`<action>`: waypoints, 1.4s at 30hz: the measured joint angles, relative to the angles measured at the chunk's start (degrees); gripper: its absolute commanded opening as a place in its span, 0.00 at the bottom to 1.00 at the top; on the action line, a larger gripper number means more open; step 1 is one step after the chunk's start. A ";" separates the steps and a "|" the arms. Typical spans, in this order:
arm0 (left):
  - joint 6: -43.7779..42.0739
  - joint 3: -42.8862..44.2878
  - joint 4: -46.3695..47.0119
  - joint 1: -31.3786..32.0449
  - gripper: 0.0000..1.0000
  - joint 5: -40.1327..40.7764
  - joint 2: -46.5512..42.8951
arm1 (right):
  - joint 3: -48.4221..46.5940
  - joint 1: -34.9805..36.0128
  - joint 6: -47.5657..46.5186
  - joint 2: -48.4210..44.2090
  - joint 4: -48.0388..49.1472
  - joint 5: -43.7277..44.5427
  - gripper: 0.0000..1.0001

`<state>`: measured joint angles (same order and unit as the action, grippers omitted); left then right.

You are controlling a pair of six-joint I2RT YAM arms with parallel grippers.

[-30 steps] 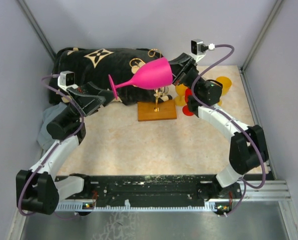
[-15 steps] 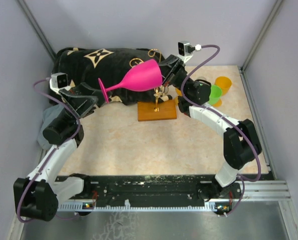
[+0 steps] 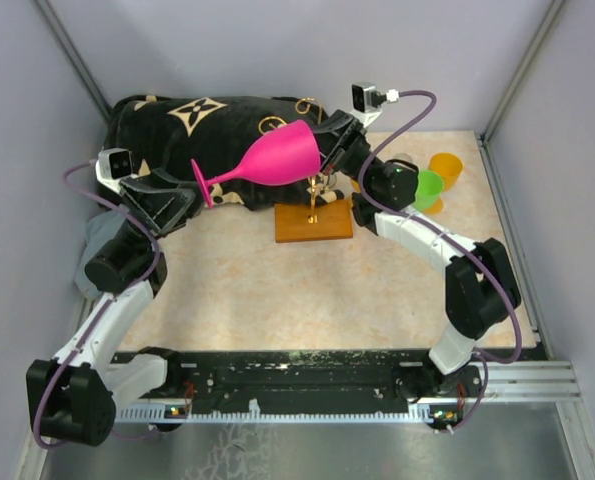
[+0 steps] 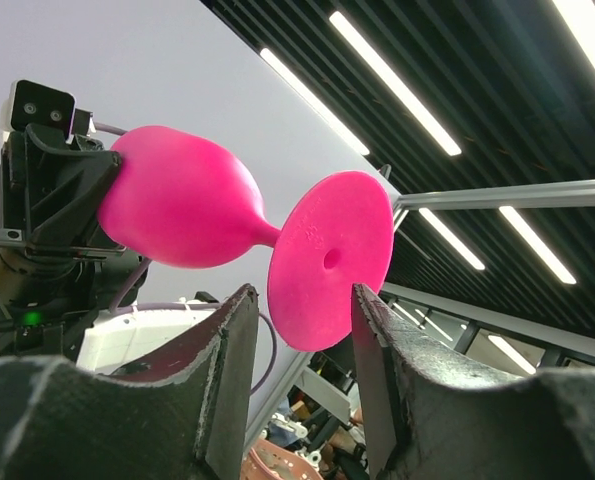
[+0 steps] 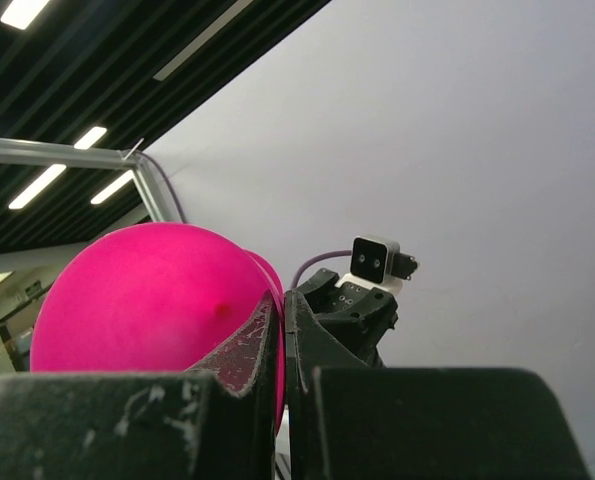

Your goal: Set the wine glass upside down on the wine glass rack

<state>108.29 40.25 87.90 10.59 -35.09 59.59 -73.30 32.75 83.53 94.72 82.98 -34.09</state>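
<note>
A pink wine glass [image 3: 277, 158] hangs tilted on its side above the table, bowl to the right and foot [image 3: 202, 184] to the left. My right gripper [image 3: 322, 150] is shut on the rim of its bowl [image 5: 137, 300], one finger inside and one outside. My left gripper [image 3: 189, 196] is open at the foot. In the left wrist view the lower edge of the round foot [image 4: 332, 260] sits between the two fingers, with a gap on each side. The wine glass rack [image 3: 313, 226], gold wire on an orange-brown wooden base, stands just below the bowl.
A black patterned bag [image 3: 207, 120] lies along the back wall behind the glass. A green cup [image 3: 429, 188] and an orange cup [image 3: 445, 168] sit at the back right beside the right arm. Grey cloth [image 3: 97, 245] lies at the left wall.
The right arm has carried the glass to the left. The left gripper has shifted left with the foot and its jaws have narrowed around it.
</note>
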 measured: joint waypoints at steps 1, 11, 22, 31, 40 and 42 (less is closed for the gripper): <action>0.04 0.00 -0.02 0.00 0.47 0.04 -0.02 | 0.00 0.11 -0.02 0.04 0.07 0.02 0.00; 0.33 0.00 -0.09 0.02 0.03 0.15 -0.85 | -0.68 1.44 -0.37 1.86 0.26 0.48 0.00; 1.49 0.00 -0.02 0.52 0.00 0.52 -1.81 | -0.68 1.90 -0.44 2.05 0.15 0.24 0.16; 1.53 2.45 0.11 0.55 0.00 0.17 -3.10 | 1.73 0.81 -4.04 0.44 -1.38 -0.15 0.30; 0.92 5.16 0.15 0.50 0.00 0.37 -3.28 | 10.40 -6.64 -4.76 -7.54 -1.11 -0.04 0.31; 0.48 6.23 0.17 0.50 0.00 0.31 -3.17 | 11.93 -8.02 -5.84 -9.62 -1.79 -0.11 0.31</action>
<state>108.77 46.48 88.07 11.09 -34.79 56.42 -61.36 24.73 77.69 85.10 81.19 -34.20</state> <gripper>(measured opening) 0.014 0.308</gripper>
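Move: To the right of the left fingers by about 2 cm, some 3 cm above them and 1 cm ahead, is the middle of the wine glass's foot, its lower edge between the open fingers. The rack top is roughly 14 cm ahead, 18 cm right and 12 cm lower; the black cushion lies about 25 cm ahead, 3 cm left and 33 cm below. From the right hand, still pinching the bowl's rim, the foot is about 18 cm left, 5 cm back and 3 cm higher. Passing the wine glass across: the right hand, keeping its pinch on the rim, eases some 1.5 cm left and a little down while the left fingers close on the foot's edge. Then the right fingers open partway and withdraw about 7 cm to the right, away from the bowl; the left hand carries the glass about 4 cm back and 4 cm up, fingertips tilting back some 10 degrees. ##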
